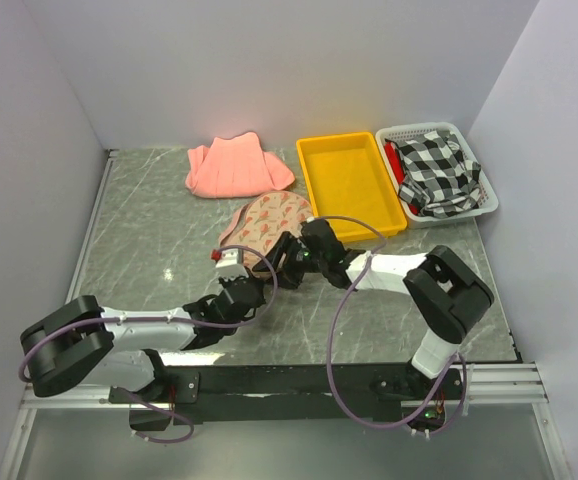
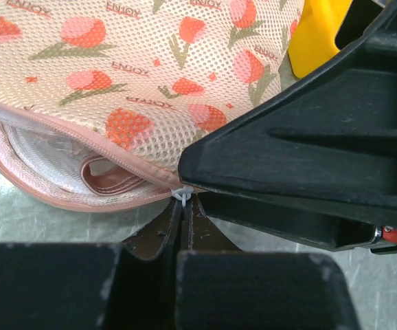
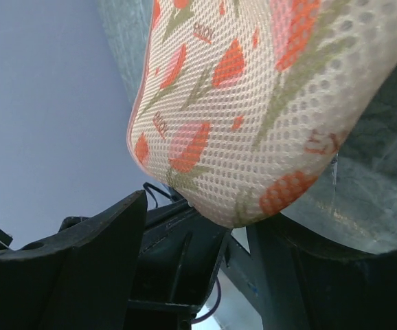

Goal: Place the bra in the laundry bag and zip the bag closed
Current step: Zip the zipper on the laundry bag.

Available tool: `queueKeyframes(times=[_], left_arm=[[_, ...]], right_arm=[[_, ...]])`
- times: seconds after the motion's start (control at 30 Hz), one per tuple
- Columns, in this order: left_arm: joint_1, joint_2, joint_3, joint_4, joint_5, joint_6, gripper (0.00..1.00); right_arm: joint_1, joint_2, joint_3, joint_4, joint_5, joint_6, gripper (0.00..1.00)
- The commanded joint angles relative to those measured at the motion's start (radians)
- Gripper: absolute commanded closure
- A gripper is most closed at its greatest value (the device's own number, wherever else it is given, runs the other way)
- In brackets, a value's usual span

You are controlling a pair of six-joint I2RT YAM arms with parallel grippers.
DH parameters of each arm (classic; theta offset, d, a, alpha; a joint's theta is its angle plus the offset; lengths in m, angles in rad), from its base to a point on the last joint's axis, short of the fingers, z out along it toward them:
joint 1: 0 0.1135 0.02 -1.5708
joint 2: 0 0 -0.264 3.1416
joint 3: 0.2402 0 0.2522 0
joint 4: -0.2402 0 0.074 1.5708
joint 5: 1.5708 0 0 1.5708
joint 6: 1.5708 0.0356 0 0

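The laundry bag (image 1: 269, 218), beige mesh with red-orange tulip prints and pink edging, lies mid-table. In the left wrist view its zip gapes along the bag's (image 2: 137, 62) near left edge, and a shiny pink fold of the bra (image 2: 108, 180) shows inside. My left gripper (image 1: 232, 262) (image 2: 183, 206) is shut on the small white zip pull (image 2: 183, 195) at the bag's near end. My right gripper (image 1: 292, 263) (image 3: 212, 234) stands open just right of it. The bag's rounded end (image 3: 253, 103) bulges between its fingers (image 3: 82, 254) without being pinched.
A salmon-pink folded cloth (image 1: 234, 168) lies behind the bag. At the back right stand a yellow tray (image 1: 352, 185) and a white basket (image 1: 409, 132) holding a black-and-white checked cloth (image 1: 434, 170). Walls enclose the table on three sides.
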Motion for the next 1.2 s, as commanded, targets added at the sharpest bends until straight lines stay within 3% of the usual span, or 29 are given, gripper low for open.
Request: queueKeyframes(times=[0.0,0.07,0.43,0.5,0.6,0.63,0.77,1.17], left_arm=[[-0.016,0.011,0.046,0.075,0.041,0.011,0.99],[-0.016,0.018,0.054,0.063,0.044,0.008,0.99],[-0.021,0.015,0.044,0.158,0.183,0.103,0.99],[-0.019,0.031,0.057,0.149,0.191,0.106,0.99],[-0.021,0.035,0.058,0.155,0.206,0.126,0.99],[-0.019,0.037,0.058,0.155,0.213,0.132,0.99],[-0.021,0.037,0.052,0.155,0.223,0.137,0.99],[-0.021,-0.009,0.018,0.054,0.110,0.129,0.99]], right_arm=[[0.008,0.009,0.005,0.088,0.039,0.059,0.33],[0.008,0.022,0.003,0.116,0.047,0.073,0.40],[-0.001,0.057,0.003,0.076,0.054,0.066,0.43],[-0.004,0.062,0.006,0.078,0.054,0.064,0.50],[-0.007,0.060,0.000,0.078,0.062,0.064,0.67],[-0.007,0.062,-0.011,0.090,0.060,0.067,0.80],[-0.012,0.059,-0.038,0.102,0.057,0.067,0.99],[-0.045,-0.007,-0.072,-0.005,0.079,-0.028,1.00]])
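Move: The laundry bag's near right corner lies roughly 3 cm below the right hand and 1 cm to its right, between open fingers; the bag's middle is some 11 cm ahead, the yellow tray's about 20 cm ahead and 19 cm right, the salmon cloth 25 cm ahead and 8 cm left. From the left hand, already pinching the zipper pull, that corner is about 2 cm ahead and 3 cm right, roughly level. Downward by about 3 cm, the right hand sinks onto the bag's corner beside the zipper pull, shuts its wide-open fingers and pinches the mesh, easing 1 cm or so right. Meanwhile the left hand keeps the pull pinched and carries it some 3 cm right and 2 cm back, turning about 10 degrees clockwise. ##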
